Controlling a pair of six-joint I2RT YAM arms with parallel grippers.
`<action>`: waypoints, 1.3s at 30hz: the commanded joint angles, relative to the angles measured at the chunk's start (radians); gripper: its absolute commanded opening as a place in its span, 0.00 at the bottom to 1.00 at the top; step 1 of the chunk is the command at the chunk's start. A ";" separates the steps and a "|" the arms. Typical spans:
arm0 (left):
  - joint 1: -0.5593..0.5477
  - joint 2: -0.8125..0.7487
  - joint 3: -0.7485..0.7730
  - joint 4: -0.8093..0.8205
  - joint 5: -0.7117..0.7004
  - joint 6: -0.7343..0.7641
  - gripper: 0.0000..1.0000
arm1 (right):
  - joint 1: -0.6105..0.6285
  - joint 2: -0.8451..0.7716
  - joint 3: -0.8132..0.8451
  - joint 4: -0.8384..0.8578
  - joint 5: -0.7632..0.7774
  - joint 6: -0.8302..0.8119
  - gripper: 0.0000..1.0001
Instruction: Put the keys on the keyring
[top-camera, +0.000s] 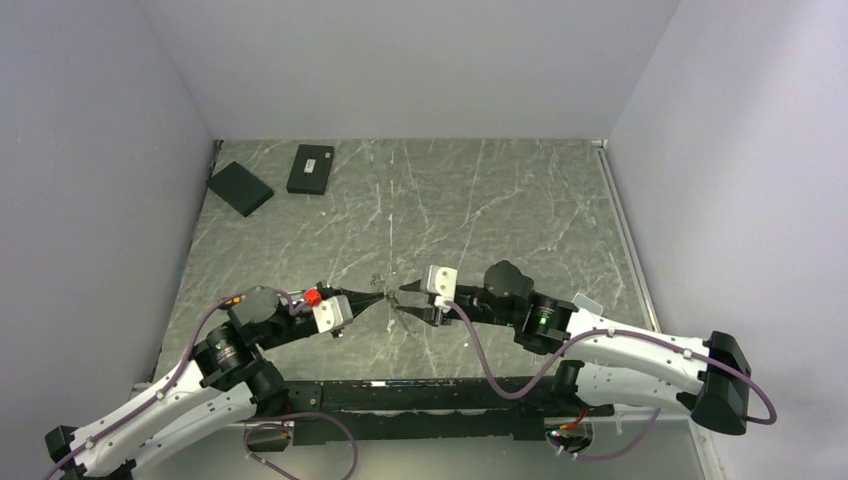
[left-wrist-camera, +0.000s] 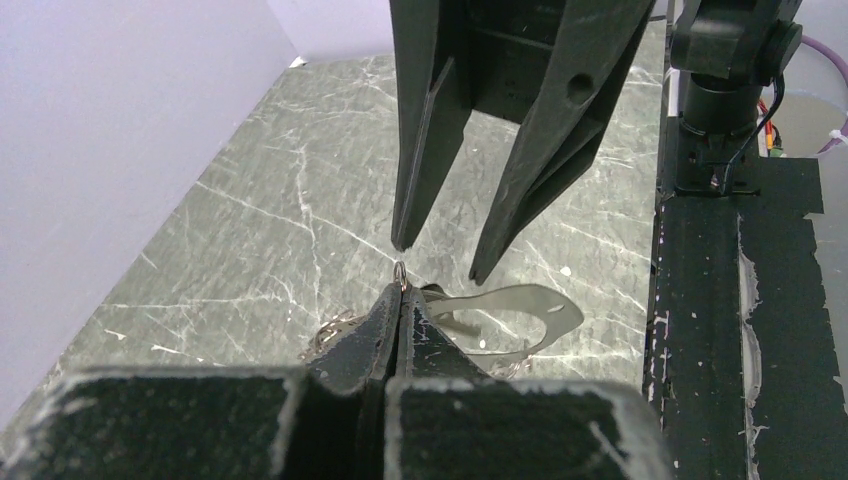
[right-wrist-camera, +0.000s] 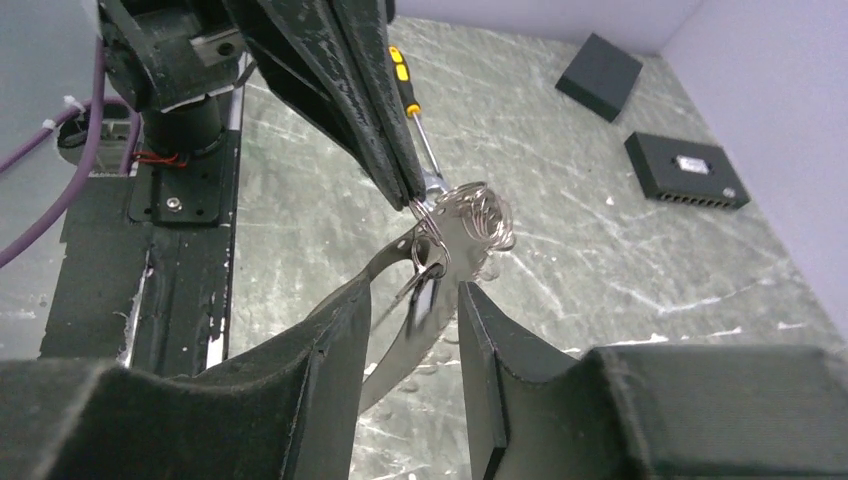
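My left gripper (left-wrist-camera: 402, 290) is shut on a small wire keyring (left-wrist-camera: 400, 272), which sticks out just past its tips. A flat grey metal key (left-wrist-camera: 530, 305) with a large open loop hangs from that ring beside the left fingers. In the right wrist view the same key (right-wrist-camera: 405, 358) dangles between the spread fingers of my right gripper (right-wrist-camera: 415, 290), which is open and holds nothing. A tangle of thin wire rings (right-wrist-camera: 485, 212) sits beside the left gripper's tips (right-wrist-camera: 412, 203). From above, the two grippers (top-camera: 383, 297) (top-camera: 403, 290) meet tip to tip over the table's middle.
Two black rectangular boxes (top-camera: 240, 187) (top-camera: 311, 168) lie at the far left corner. A screwdriver with a yellow and black handle (right-wrist-camera: 400, 68) lies behind the left gripper. The black base rail (top-camera: 440, 400) runs along the near edge. Grey walls close in on both sides.
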 joint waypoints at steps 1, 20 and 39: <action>-0.002 -0.002 0.032 0.066 0.027 0.020 0.00 | -0.003 -0.072 -0.014 0.047 -0.057 -0.083 0.41; -0.002 -0.015 0.015 0.069 0.064 0.001 0.00 | -0.003 0.022 -0.002 0.188 -0.084 -0.160 0.28; -0.003 -0.014 0.024 0.030 0.057 -0.001 0.01 | -0.002 0.024 0.010 0.157 -0.088 -0.190 0.00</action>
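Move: The keyring stands pinched upright in the left fingertips, about 2 cm left of the right hand's open fingers, 1 cm above and level fore and aft; it lies 1 cm right of the left hand. From the right hand, the black tag hangs about 2 cm left and 2 cm below, level fore and aft. The grey ring-edged plate's middle is about 2 cm left, 1 cm back and 5 cm below. Rising 2 cm, then easing left some 2 cm, the right hand pinches the keyring still in left fingers. ##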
